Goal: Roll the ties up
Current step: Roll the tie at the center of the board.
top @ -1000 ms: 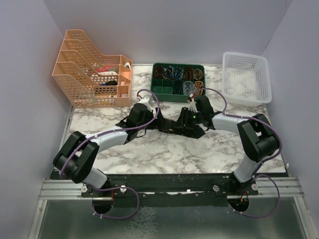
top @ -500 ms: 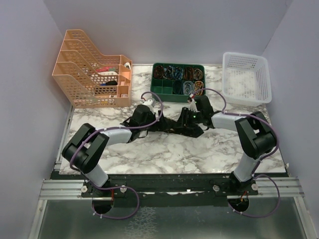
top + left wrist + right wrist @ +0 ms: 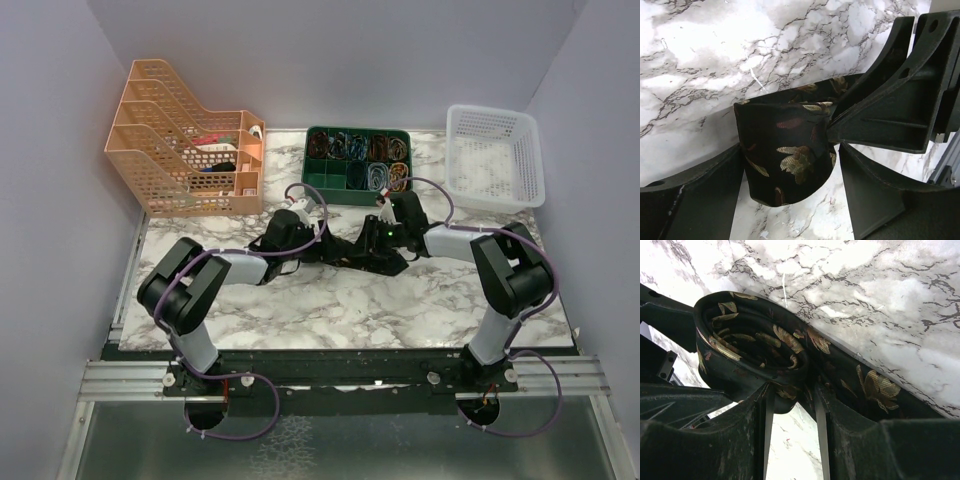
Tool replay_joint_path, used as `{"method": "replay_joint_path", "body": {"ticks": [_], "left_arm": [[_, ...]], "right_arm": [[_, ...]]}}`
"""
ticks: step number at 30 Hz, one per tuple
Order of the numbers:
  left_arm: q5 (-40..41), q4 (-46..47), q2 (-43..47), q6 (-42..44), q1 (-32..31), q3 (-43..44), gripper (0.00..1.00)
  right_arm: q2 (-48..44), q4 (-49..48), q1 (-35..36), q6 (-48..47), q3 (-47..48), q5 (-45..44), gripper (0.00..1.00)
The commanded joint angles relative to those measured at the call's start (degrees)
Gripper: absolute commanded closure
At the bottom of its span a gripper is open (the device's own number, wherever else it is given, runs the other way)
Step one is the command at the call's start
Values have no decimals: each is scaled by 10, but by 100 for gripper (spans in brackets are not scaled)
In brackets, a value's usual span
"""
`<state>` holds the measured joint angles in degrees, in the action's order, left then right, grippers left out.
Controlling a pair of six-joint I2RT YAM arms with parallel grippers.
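The tie (image 3: 345, 250) is black with tan-gold leaf flecks and lies at the middle of the table, partly wound into a roll (image 3: 750, 342). Its flat tail (image 3: 875, 385) runs off toward the right. My right gripper (image 3: 792, 390) is shut on the roll's lower wall, and fabric fills the gap between its tips. My left gripper (image 3: 790, 152) stands open around the roll's rounded end (image 3: 785, 145). Its left finger (image 3: 700, 195) touches the fabric, while the right finger (image 3: 875, 195) stands a little apart. In the top view the left gripper (image 3: 318, 241) and the right gripper (image 3: 372, 242) face each other across the roll.
A peach file rack (image 3: 190, 160) stands at the back left. A green compartment tray (image 3: 357, 178) with small coloured items is at the back centre, just behind the grippers. A white basket (image 3: 493, 155) sits at the back right. The marble tabletop (image 3: 330, 300) lies in front.
My left arm's elbow swung right and the left gripper edged in on the roll, its jaws narrowing slightly. The right arm and its hold stayed still.
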<state>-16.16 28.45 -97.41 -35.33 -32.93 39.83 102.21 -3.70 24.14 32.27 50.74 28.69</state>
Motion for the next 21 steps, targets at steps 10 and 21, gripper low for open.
{"method": "replay_joint_path", "body": {"ticks": [10,21], "left_arm": [[-51,62,-25,-36,10,-8,49],[-36,46,-20,-24,9,-3,79]], "right_arm": [[28,18,-8,-20,2,-14,58],[15,19,-13,-21,2,-5,56]]}}
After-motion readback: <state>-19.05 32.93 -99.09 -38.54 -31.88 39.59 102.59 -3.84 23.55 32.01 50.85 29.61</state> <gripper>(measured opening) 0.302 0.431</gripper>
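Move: The rolled part of the tie already sits between the left hand's open fingers, its middle about 2 cm to the right at fingertip height, and about 4 cm left and 1 cm back of the right fingertips. From the left hand, the middle of the unrolled tail lies some 11 cm right, 3 cm back and 2 cm lower; the green organizer is roughly 21 cm ahead and 7 cm right. Left fingers close about halfway onto the tie roll, barely shifting; right fingers stay set around its right end. ##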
